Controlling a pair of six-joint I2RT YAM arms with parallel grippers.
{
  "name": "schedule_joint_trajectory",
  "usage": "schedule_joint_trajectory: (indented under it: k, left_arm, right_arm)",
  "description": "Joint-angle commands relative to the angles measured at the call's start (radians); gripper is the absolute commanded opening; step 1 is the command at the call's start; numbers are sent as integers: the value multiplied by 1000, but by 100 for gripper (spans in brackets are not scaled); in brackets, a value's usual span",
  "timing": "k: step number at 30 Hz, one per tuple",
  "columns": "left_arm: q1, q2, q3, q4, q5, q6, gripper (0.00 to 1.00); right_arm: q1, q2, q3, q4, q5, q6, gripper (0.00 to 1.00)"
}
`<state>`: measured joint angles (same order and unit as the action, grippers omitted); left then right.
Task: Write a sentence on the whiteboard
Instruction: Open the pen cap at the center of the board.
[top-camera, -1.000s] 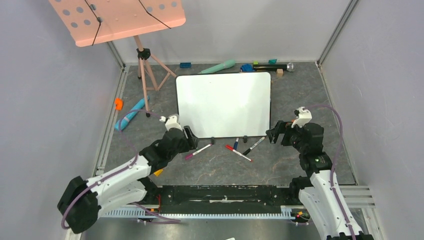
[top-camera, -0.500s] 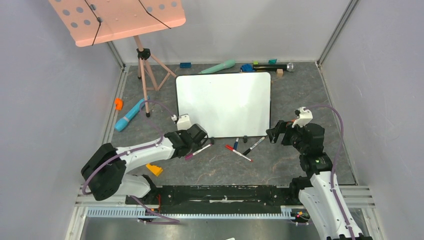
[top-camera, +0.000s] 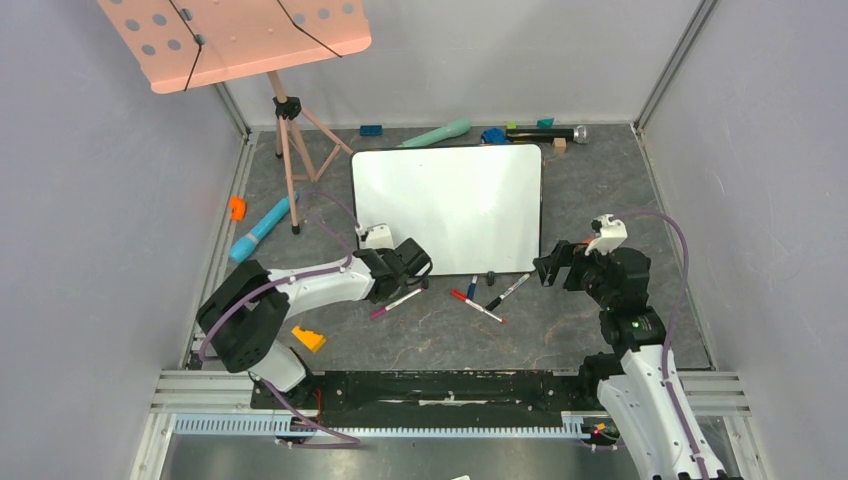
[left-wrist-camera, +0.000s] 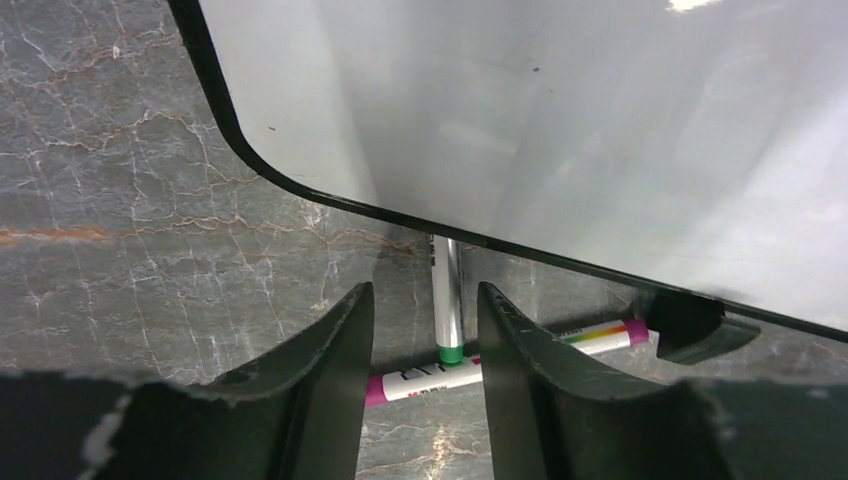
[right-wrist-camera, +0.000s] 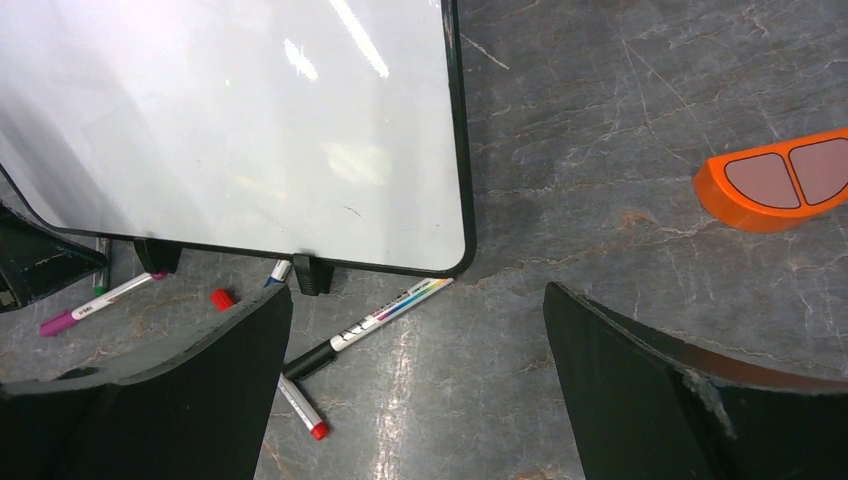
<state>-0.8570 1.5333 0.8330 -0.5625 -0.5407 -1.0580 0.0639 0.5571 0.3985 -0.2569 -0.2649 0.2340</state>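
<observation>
The whiteboard (top-camera: 447, 207) stands mid-table with a blank white face; the sentence is out of view. My left gripper (top-camera: 420, 262) hovers low at the board's near-left corner (left-wrist-camera: 240, 140). In the left wrist view this gripper (left-wrist-camera: 424, 292) is open, its jaws straddling a green-capped marker (left-wrist-camera: 447, 310) without touching it. That marker pokes out from under the board's edge, and its tip rests against a pink marker (left-wrist-camera: 430, 378). My right gripper (top-camera: 548, 268) stays wide open and empty beside the board's near-right corner (right-wrist-camera: 462, 250).
Pink (top-camera: 397, 302), blue (top-camera: 472, 288), red (top-camera: 477, 306) and black (top-camera: 508, 292) markers lie along the board's near edge. A pink music stand (top-camera: 235, 35) stands back left. Also here: a teal cylinder (top-camera: 262, 228), a yellow wedge (top-camera: 309, 339), and toys (top-camera: 437, 133) by the back wall.
My left gripper has turned and lowered at the board's near-left corner, its jaws narrowing on the way. The right arm has not moved.
</observation>
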Motion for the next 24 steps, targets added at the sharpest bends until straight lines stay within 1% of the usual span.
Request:
schedule_joint_trajectory:
  k: [1,5,7,8,13,17,20,23,24]
  left_arm:
    - [12,47,66,-96,-48,-89,47]
    - [30,47,52,-114,-37,-142,44]
    - [57,44,25,-102,-3,-159,42]
    - [74,38,10,-87,18,-160,40]
    - [108,-19,-58,-71,30,-207,20]
    - [140,-98,-134,-67,30,-275,15]
    - [144,-176,-184,-116,-5,-369,7]
    - [155,-260,-230,-140,-31,-421,2]
    - [156,-280,-236,-151,-43,-432,2]
  right_arm:
    - [5,-26,44,16,21,-8,98]
    - [4,-25,47,11,19,-9,98]
    - [5,-25,52,9,21,-11,98]
    - [5,-23,55,6,20,-12,98]
    - [6,-10,69,8,11,-12,98]
    - [6,-7,78,11,6,-9,98]
    - [5,-9,82,11,1,-7,98]
    - [5,-11,83,10,-2,-7,98]
    - [6,-11,82,11,-3,-5,98]
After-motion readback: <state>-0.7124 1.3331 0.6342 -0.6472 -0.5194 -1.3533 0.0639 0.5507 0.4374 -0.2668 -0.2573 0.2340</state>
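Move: Right between the left hand's half-open fingers lies the tail end of the green-capped pen. Its cap is hidden under the whiteboard, so the pen's middle is some 4 cm ahead, 1 cm left and 2 cm below. The purple marker lies about 4 cm back and 2 cm right, the board's near left corner 4 cm ahead and 6 cm left, its nearer black foot 10 cm right and level ahead. From the right hand the green pen is roughly 40 cm left, 1 cm ahead and 13 cm down. Sinking about 1 cm and easing left, the left hand closes its fingers on the green pen's barrel near the tail. It then draws the pinched pen left and finally back too, out from under the whiteboard's near edge and past its corner, some 7 cm left and 2.5 cm back in all, turning about 20 degrees counter-clockwise and staying low over the table. ##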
